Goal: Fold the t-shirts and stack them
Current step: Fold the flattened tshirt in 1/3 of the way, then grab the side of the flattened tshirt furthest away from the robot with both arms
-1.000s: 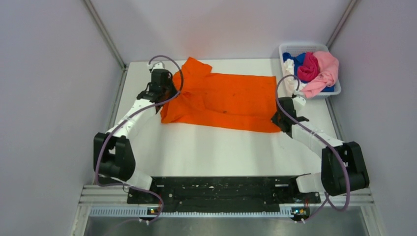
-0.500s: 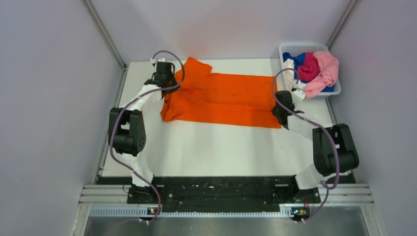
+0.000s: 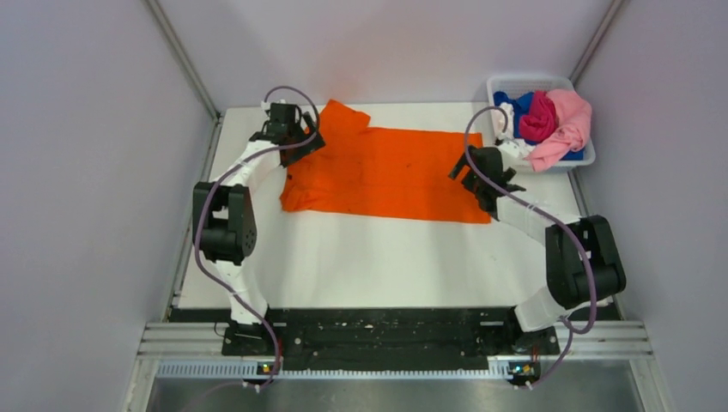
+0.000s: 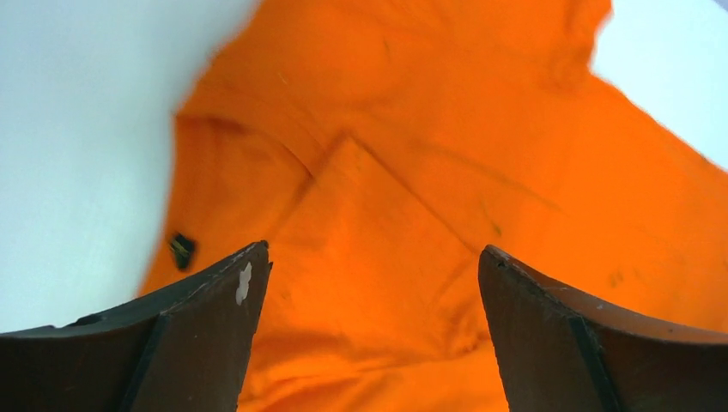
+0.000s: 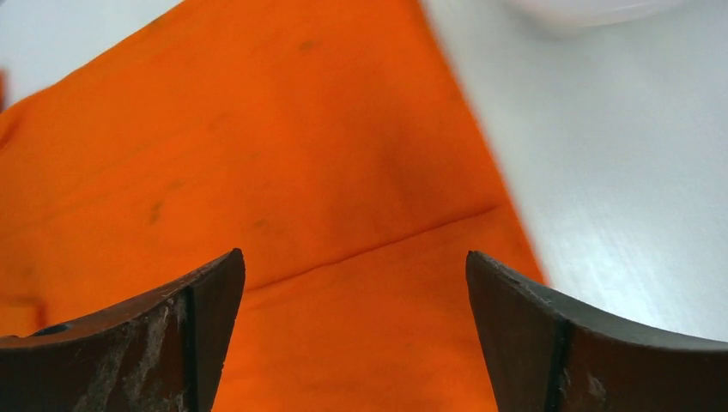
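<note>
A bright orange t-shirt (image 3: 386,172) lies flat at the back middle of the table, folded lengthwise into a long band with one sleeve sticking out at its far left. Over its left end my left gripper (image 3: 302,142) stands open, and the left wrist view shows orange cloth (image 4: 412,129) below the gap of the gripper (image 4: 373,257), nothing pinched. My right gripper (image 3: 465,174) is open over the shirt's right end. In the right wrist view a fold line crosses the cloth (image 5: 257,129) under the gripper (image 5: 354,257). Pink (image 3: 568,120), magenta (image 3: 539,116) and blue (image 3: 518,103) t-shirts are heaped in the bin.
The white plastic bin (image 3: 525,81) stands at the back right corner, close to my right arm. Grey walls close in the table on the left, right and back. Bare white tabletop (image 3: 378,257) stretches between the shirt and the arm bases.
Both grippers were shut on the shirt's near edge, carried it toward the back, and now stand open. The shirt lies narrower, folded over itself.
</note>
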### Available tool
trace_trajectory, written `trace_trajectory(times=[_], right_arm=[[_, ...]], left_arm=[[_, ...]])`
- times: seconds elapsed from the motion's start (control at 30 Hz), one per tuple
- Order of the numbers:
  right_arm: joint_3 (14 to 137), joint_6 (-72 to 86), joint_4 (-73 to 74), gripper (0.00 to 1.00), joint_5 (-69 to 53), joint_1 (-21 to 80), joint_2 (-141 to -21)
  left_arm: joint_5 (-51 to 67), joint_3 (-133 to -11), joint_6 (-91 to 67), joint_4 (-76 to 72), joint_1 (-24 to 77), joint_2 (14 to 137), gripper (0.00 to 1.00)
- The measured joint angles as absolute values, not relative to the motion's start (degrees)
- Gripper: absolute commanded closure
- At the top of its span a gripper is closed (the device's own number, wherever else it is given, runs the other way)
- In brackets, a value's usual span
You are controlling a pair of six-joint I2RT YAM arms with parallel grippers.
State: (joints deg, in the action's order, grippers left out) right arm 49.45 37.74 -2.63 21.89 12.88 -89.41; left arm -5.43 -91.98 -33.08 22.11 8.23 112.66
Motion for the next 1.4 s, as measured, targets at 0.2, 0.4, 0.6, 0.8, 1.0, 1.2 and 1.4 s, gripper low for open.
trace_trajectory(times=[0.2,0.4,0.6,0.8,1.0,1.2,1.4], right_arm=[[48.8,36.2,-8.0,0.01,13.1,20.2,-90.1],[46.7,36.4,-13.9,0.01,7.4,21.4,-97.7],[43.1,36.8,-19.9,0.01,3.9,21.5,-97.1],[34.2,38.2,-18.2,0.01,3.0,25.7,-87.9],[26.1,40.0,-7.2,0.01,3.2,28.8,-73.4],[19.0,41.6,0.5,0.01,2.8,30.2,-59.5],[17.5,43.8,3.0,0.01,2.7,30.8,-55.4]], left_arm=[[7.9,-78.3,-37.2,17.1,9.5,108.2,0.02],[9.1,-76.9,-39.4,18.1,10.0,112.7,0.04],[9.7,-74.1,-40.5,14.9,9.3,111.5,0.06],[10.0,-57.2,-41.7,10.6,9.4,99.0,0.05],[10.0,-42.6,-44.1,12.2,10.8,84.9,0.05],[9.4,-31.5,-48.0,15.3,14.3,70.8,0.05],[7.3,-27.6,-52.2,20.3,17.2,62.8,0.03]])
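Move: From my left hand, the middle of the t-shirt's folded-over strip lies about 12 cm back, 22 cm to the right and 9 cm below; from my right hand it is about 5 cm back, 23 cm to the left and 5 cm below. The sleeve flap sticks out about 10 cm ahead and 11 cm right of my left hand. The laundry basket stands roughly 15 cm ahead and 18 cm right of my right hand. I bring both open hands down onto the folded-over strip: the left comes back, right and down some 8 cm, while the right swings about 11 cm left and down, turning nearly 30 degrees counter-clockwise overall. Then, fingertips on the cloth, I drag the t-shirt back towards my base, the left hand by over 20 cm, the right by less. ##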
